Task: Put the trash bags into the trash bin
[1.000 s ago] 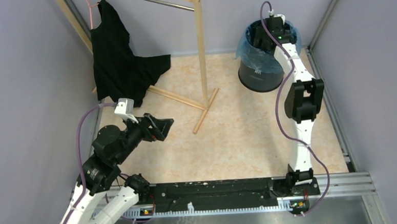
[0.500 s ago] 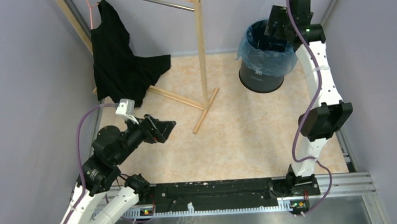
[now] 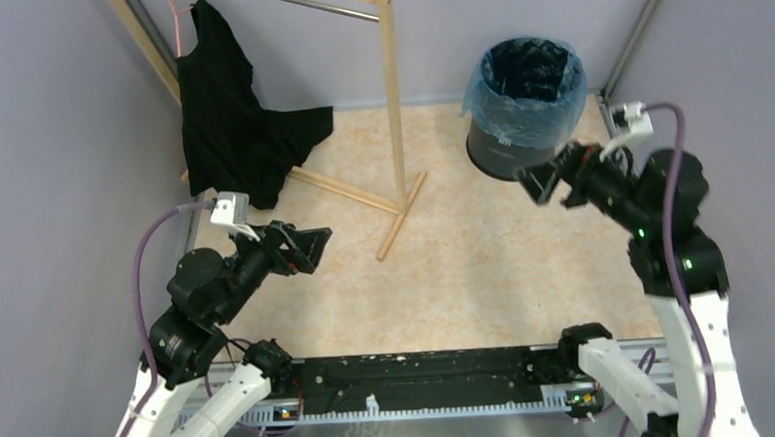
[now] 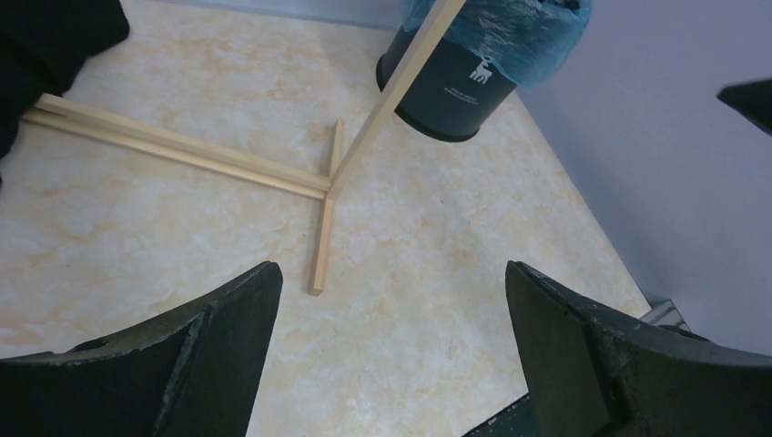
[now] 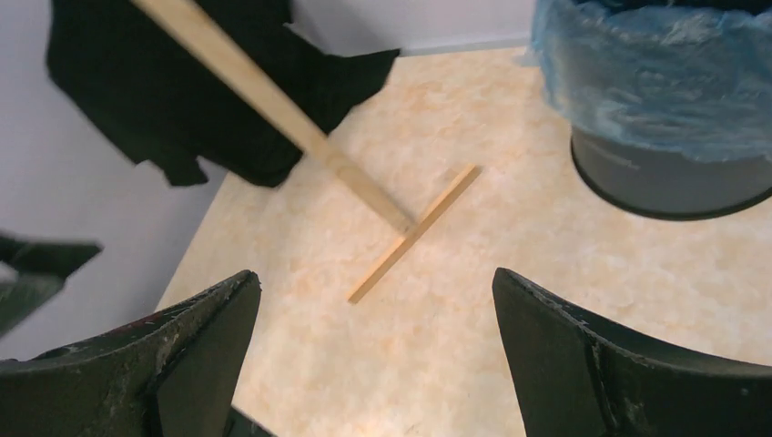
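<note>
The dark trash bin (image 3: 509, 160) stands at the far right of the floor. The light-blue trash bag (image 3: 518, 111) lines it, its edge folded down over the rim. The bin (image 4: 446, 91) and bag (image 4: 519, 36) show at the top of the left wrist view, and the bag (image 5: 655, 82) over the bin (image 5: 665, 177) at the top right of the right wrist view. My right gripper (image 3: 547, 180) is open and empty, just in front of the bin and apart from it. My left gripper (image 3: 315, 247) is open and empty at the near left, above bare floor.
A wooden clothes rack (image 3: 393, 108) stands in the middle back, its foot (image 3: 401, 216) lying on the floor. A black garment (image 3: 223, 117) hangs at the far left. Grey walls close in both sides. A metal rail (image 3: 422, 372) runs along the near edge.
My right arm has come up out of the bin and swung back toward the near right, its gripper now raised in front of the bin. The left arm shifted only slightly.
</note>
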`<state>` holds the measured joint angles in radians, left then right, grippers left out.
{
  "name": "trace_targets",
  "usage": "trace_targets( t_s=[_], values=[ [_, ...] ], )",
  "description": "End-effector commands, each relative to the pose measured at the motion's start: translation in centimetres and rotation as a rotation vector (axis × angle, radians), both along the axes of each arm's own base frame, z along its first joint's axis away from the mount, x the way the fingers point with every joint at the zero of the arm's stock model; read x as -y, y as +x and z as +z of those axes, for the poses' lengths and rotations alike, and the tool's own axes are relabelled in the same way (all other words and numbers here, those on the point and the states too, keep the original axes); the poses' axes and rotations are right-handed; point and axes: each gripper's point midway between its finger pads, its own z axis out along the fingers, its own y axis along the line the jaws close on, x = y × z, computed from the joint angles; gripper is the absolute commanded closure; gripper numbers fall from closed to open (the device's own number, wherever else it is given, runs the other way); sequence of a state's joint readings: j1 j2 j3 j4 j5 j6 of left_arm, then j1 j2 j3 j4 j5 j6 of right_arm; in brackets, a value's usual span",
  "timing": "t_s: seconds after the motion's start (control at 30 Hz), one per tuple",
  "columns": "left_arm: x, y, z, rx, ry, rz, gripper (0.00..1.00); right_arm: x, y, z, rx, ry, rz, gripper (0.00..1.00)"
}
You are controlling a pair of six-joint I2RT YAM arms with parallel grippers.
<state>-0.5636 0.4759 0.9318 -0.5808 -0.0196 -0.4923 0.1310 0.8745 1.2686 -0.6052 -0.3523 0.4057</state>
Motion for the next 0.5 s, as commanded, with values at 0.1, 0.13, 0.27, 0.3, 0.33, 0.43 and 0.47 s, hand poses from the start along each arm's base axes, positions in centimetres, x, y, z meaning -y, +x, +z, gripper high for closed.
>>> trace_targets(
  t_s=[0.1,0.13,0.27,0.3,0.33,0.43,0.47],
  values=[
    [-1.2,1.8,6.9,0.237,-0.024,0.090,0.01,0.6,-8.8,-4.3,-0.068,-0.100,0.088,0.01],
    [-1.4,1.9,7.8,0.260,-0.029,0.102,0.01,1.0,-9.6,-3.8,-0.046,-0.110,0.071,0.01],
    [-2.5,1.7,11.3,0.372,-0.025,0.140,0.01,2.3,-11.2,0.5,0.115,-0.105,0.000,0.01],
    [-2.9,1.5,12.1,0.393,-0.022,0.154,0.01,2.6,-11.3,1.7,0.151,-0.103,-0.019,0.01],
    [-3.2,1.3,12.8,0.413,-0.015,0.164,0.01,2.8,-11.3,2.9,0.188,-0.103,-0.034,0.01],
    [-4.2,0.6,14.4,0.448,0.006,0.183,0.01,3.2,-11.3,5.8,0.266,-0.119,-0.052,0.01],
    [-4.6,0.3,14.7,0.452,0.012,0.191,0.01,3.3,-11.2,6.5,0.281,-0.121,-0.061,0.01]
  ],
)
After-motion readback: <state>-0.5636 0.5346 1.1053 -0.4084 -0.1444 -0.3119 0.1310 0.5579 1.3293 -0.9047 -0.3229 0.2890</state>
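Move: The lined trash bin's middle lies about 32 cm ahead of the open right hand, 5 cm to its right and 23 cm below. From the left hand the bin is some 40 cm ahead, 51 cm to the right and 19 cm below. The foot of the wooden stand is roughly 12 cm ahead of the right hand, 28 cm to its left and 37 cm below. Touching nothing, the right hand goes on backing away from the lined bin towards its base, fast at first and then easing over about 11 cm; it dips slightly and comes up again near the end. The left hand climbs about 10 cm, drifting left late, while its fingers tip upward some 20 degrees. Both grippers stay wide open. ##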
